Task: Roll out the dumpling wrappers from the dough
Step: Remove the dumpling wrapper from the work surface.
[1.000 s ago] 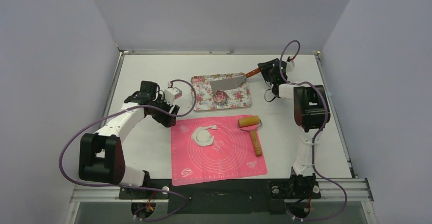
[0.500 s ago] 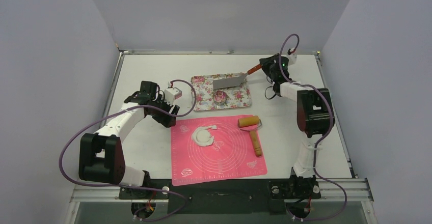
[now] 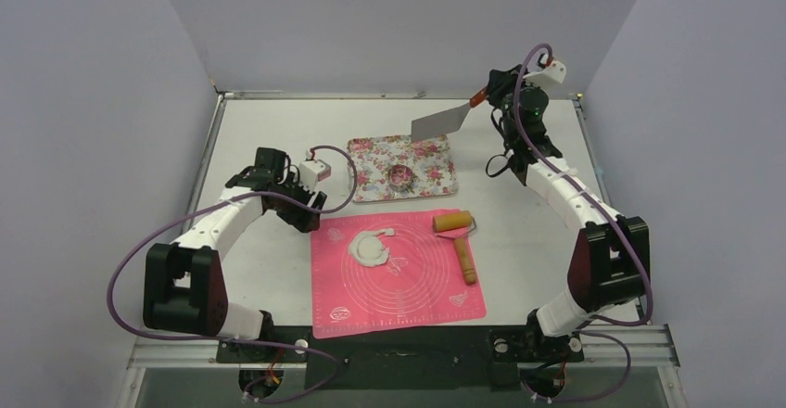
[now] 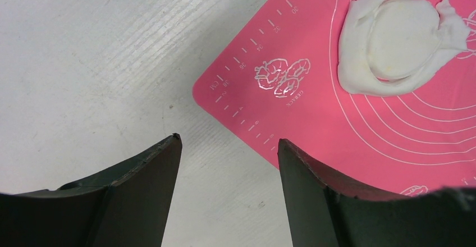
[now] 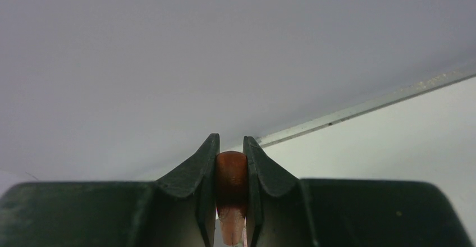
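On the pink mat [image 3: 408,287] lies a round white dumpling wrapper [image 3: 373,252], seen close as the wrapper [image 4: 401,42]. Ragged dough [image 3: 382,233] rings it, and this dough [image 4: 359,76] shows as scraps in the left wrist view. My left gripper [image 3: 315,206] hovers open over the table at the mat's left corner, its gripper [image 4: 229,140] holding nothing. My right gripper [image 3: 484,97] is raised at the back right, shut on the brown handle [image 5: 230,174] of a metal spatula [image 3: 436,122], whose blade hangs in the air above the tray's far edge.
A floral tray [image 3: 371,162] behind the mat holds a metal ring cutter [image 3: 400,176]. A wooden rolling pin [image 3: 458,236] lies across the mat's right edge. Walls enclose the table on three sides.
The right gripper closed on the spatula handle and lifted the spatula off the tray, up and toward the back right. The left arm has not moved.
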`<state>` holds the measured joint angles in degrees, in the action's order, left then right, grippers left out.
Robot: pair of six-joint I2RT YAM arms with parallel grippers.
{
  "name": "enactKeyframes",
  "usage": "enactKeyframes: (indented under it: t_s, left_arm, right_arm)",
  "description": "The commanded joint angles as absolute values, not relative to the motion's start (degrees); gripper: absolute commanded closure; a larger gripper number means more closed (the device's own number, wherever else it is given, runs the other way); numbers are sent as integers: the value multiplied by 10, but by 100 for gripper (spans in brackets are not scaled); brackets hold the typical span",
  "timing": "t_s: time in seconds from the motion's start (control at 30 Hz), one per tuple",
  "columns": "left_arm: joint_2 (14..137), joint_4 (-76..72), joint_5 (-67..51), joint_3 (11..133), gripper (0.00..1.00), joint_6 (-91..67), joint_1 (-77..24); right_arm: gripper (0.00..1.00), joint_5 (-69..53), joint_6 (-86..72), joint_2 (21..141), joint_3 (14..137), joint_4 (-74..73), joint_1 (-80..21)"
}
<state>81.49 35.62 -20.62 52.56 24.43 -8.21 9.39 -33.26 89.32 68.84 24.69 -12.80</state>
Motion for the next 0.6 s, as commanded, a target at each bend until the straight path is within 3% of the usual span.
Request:
enactKeyframes:
  t_s: [0.0,0.3,0.57]
  left_arm:
    - [787,368,-219,540,38,257,-84]
    - [799,370,-203,502,38,283,-110]
    - [790,362,-202,494,38,281,-113]
  right_arm:
    - [100,105,-310,860,657,238,-131]
    - [100,85,-290,688,549,181,-190]
    - [100,58,-310,634,499,151,-209]
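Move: The scraper in my right hand is meant for the dumpling wrapper, about 26 cm back, 30 cm to the left and 30 cm below that hand. The flowered tray is centred some 5 cm back and 22 cm left of it, the ring cutter on the tray 7 cm back and 22 cm left, and the roller 24 cm back and 8 cm left. From my left hand the wrapper is about 4 cm back, 15 cm to the right and 6 cm lower. Keeping the scraper's handle pinched, I draw my right hand back about 12 cm towards the wrapper, drifting a little left; I dip some 5 cm as I start, then rise most of that again. The blade stays in the air. My left hand, fingers still open and empty, eases back about 3 cm and slightly down beside the mat's far left corner. ##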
